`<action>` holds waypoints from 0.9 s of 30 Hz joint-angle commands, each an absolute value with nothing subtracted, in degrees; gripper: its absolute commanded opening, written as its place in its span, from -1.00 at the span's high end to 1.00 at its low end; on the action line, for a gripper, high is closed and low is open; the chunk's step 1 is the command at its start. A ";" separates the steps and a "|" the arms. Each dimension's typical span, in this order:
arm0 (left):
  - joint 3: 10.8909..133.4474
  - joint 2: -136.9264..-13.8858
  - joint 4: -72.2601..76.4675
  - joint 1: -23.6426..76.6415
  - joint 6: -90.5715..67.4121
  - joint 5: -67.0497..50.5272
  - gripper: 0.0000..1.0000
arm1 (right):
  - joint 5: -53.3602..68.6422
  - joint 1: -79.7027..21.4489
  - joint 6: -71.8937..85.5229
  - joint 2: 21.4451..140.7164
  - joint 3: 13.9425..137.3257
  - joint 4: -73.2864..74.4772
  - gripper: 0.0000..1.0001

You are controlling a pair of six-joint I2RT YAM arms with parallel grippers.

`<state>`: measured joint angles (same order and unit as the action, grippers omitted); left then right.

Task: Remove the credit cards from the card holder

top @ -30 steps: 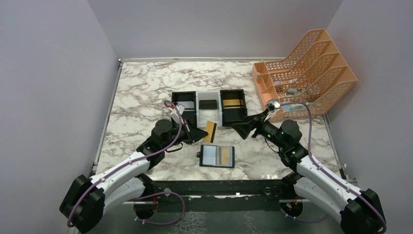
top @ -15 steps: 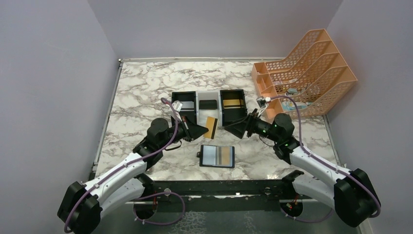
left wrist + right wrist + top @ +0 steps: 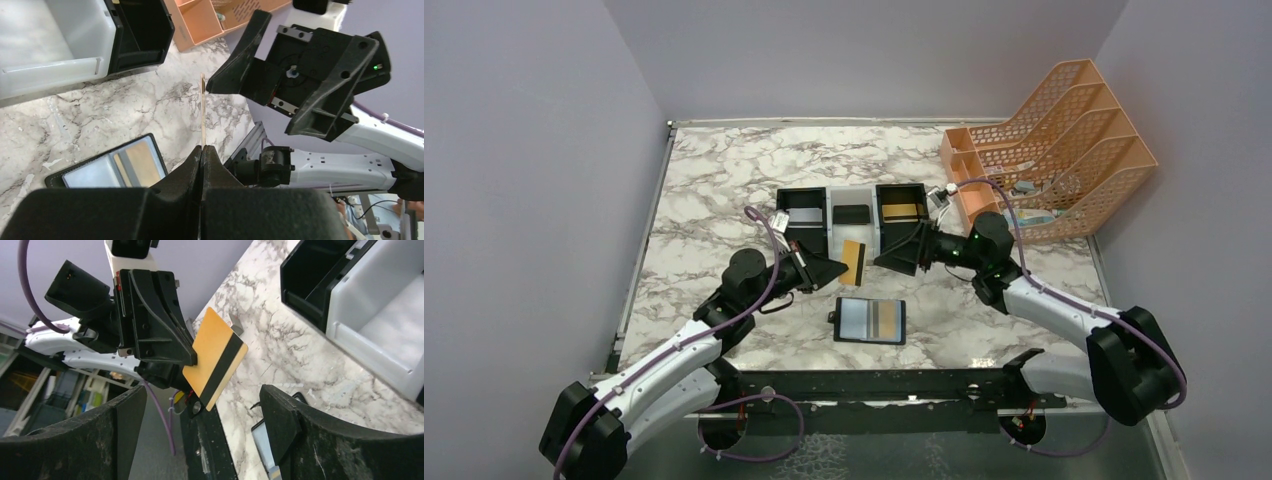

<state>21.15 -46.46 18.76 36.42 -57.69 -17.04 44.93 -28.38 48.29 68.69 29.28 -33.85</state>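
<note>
My left gripper (image 3: pixel 838 268) is shut on a gold-tan credit card (image 3: pixel 854 262) with a dark stripe and holds it upright above the table. The left wrist view shows this card (image 3: pixel 202 107) edge-on, rising from the closed fingertips (image 3: pixel 202 150). My right gripper (image 3: pixel 890 254) is open and faces the card from the right. In the right wrist view the card (image 3: pixel 215 357) sits between and just beyond its spread fingers (image 3: pixel 204 390), untouched by them. The black card holder (image 3: pixel 871 321) lies open and flat below, with another card's tan stripe showing in its right pocket.
A black-white-black three-compartment tray (image 3: pixel 838 236) stands just behind both grippers, with a silver-grey card on the left, a dark item in the middle and a gold card on the right. An orange file organiser (image 3: pixel 1049 150) fills the back right corner.
My right gripper has swung left toward the held card, staying open. My left gripper has shifted the card slightly back toward the tray.
</note>
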 commanded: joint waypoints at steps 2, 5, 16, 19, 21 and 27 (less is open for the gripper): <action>21.95 -45.73 21.44 36.15 -60.58 -16.20 1.00 | 49.99 -28.12 52.57 72.17 30.23 -42.04 -0.64; 22.30 -45.96 21.45 36.17 -60.73 -16.44 1.00 | 49.05 -28.12 50.78 72.29 31.57 -37.17 -0.62; 22.68 -44.10 21.97 36.16 -61.72 -15.28 1.00 | 48.56 -28.42 54.65 74.51 30.85 -38.41 -0.43; 22.63 -44.11 22.25 36.16 -62.27 -15.67 1.00 | 49.74 -29.00 54.85 75.80 31.58 -40.27 -0.33; 22.39 -44.31 22.97 36.12 -62.59 -16.45 1.00 | 50.34 -29.40 54.74 76.78 32.10 -40.47 -0.24; 21.54 -43.39 24.93 36.12 -63.82 -16.09 1.00 | 49.12 -30.11 57.04 77.66 31.43 -42.89 -0.07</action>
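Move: The orange-and-black credit card is already pinched in the left fingers, its middle some 2 cm right and 1 cm ahead of them, at their height. From the open right hand it lies about 9 cm left, level fore-and-aft and in height. From the right hand, the card holder lies about 7 cm back, 5 cm left and 16 cm below; the white tray is 15 cm ahead, 10 cm left; the right-hand black tray 15 cm ahead, 2 cm right, both some 17 cm down. The credit card goes up about 2.5 cm, still pinched in the left hand, whose fingertips tilt up some 5 degrees. Meanwhile the right hand sinks about 2 cm and edges nearly as far left, narrowing the sideways gap to the card, rolls around its finger line by roughly 10 degrees, and draws its wide-open fingers in to just over half open, on nothing. ##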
